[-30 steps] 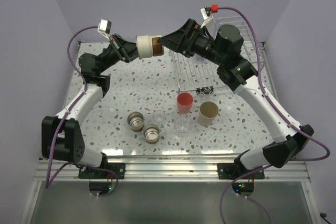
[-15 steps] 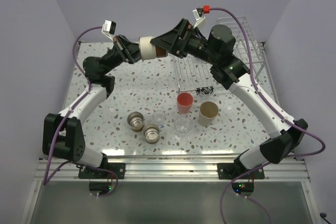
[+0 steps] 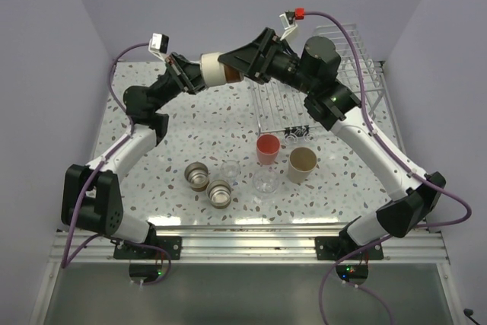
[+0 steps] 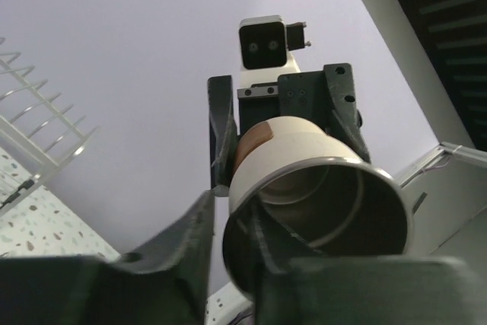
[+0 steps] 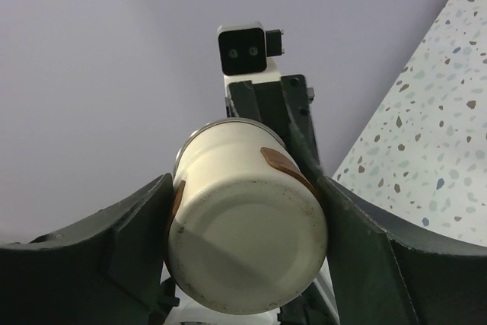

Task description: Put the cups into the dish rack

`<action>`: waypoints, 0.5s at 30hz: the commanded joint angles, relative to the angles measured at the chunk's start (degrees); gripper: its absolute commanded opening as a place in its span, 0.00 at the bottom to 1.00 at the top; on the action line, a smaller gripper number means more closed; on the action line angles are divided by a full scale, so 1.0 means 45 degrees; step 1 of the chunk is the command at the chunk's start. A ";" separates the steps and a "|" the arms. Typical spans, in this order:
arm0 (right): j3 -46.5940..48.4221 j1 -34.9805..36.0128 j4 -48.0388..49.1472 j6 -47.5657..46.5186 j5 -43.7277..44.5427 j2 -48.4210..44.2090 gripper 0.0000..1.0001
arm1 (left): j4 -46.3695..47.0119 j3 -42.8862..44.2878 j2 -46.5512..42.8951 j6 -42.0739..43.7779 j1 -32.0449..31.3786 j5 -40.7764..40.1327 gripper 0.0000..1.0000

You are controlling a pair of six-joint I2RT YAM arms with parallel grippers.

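Note:
A cream cup with brown patches (image 3: 211, 71) hangs sideways in the air between both arms, left of the dish rack (image 3: 344, 51). My right gripper (image 3: 228, 66) is shut on its base end; in the right wrist view both fingers press the cup (image 5: 247, 241) at my right gripper (image 5: 245, 195). My left gripper (image 3: 198, 75) straddles the rim, one finger inside the cup (image 4: 304, 165) and one outside. At my left gripper (image 4: 230, 215) a thin gap shows between the outer finger and the wall. Several more cups stand on the table.
On the speckled table stand a coral-red cup (image 3: 267, 148), a beige cup (image 3: 302, 164), two metallic cups (image 3: 198, 175) (image 3: 220, 192) and two clear cups (image 3: 230, 170) (image 3: 265, 180). The rack's wire tines (image 4: 38, 142) show at the left of the left wrist view.
My right gripper has moved left over the cup's base and closed on it. My left gripper's jaws have eased slightly off the rim.

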 commanded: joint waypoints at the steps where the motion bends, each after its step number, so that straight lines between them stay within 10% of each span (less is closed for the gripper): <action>1: 0.0322 0.0059 0.0619 0.0022 0.0214 -0.0492 0.05 | -0.0174 -0.0310 -0.0474 0.0115 0.0046 -0.0205 0.35; 6: 0.1240 -0.0097 -0.1198 -0.1578 0.0898 -0.0492 0.00 | -0.2537 -0.0992 -0.1332 0.1266 0.0318 -0.0458 0.75; 11: 0.2119 -0.1033 -0.2955 -0.2885 0.1620 -0.0318 0.00 | -0.7355 -0.0801 -0.2621 0.4090 0.0593 -0.0789 0.83; 15: 0.3269 -0.1464 -0.4888 -0.4466 0.3062 0.0092 0.00 | -1.5087 0.0467 -0.3092 0.7141 0.0865 -0.2675 0.84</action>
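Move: The steel cup's middle lies about 5 cm right of my left hand, 1 cm ahead and 3 cm above. It's bound for the dish rack, whose open part centres some 19 cm ahead of my right hand, 20 cm right and 44 cm below; the purple cup stands at its far end, 26 cm ahead and 21 cm right. The red cup sits 3 cm back, 11 cm right, 43 cm below. I spread my left fingers wide to let go of the steel cup's rim and draw that hand down about 6 cm and a little left, its fingertips dipping and swinging counter-clockwise. My right hand holds still at first, keeps its grip round the cup's outside, then speeds off right and forward, some 7 cm towards the rack, turning clockwise as it goes. ##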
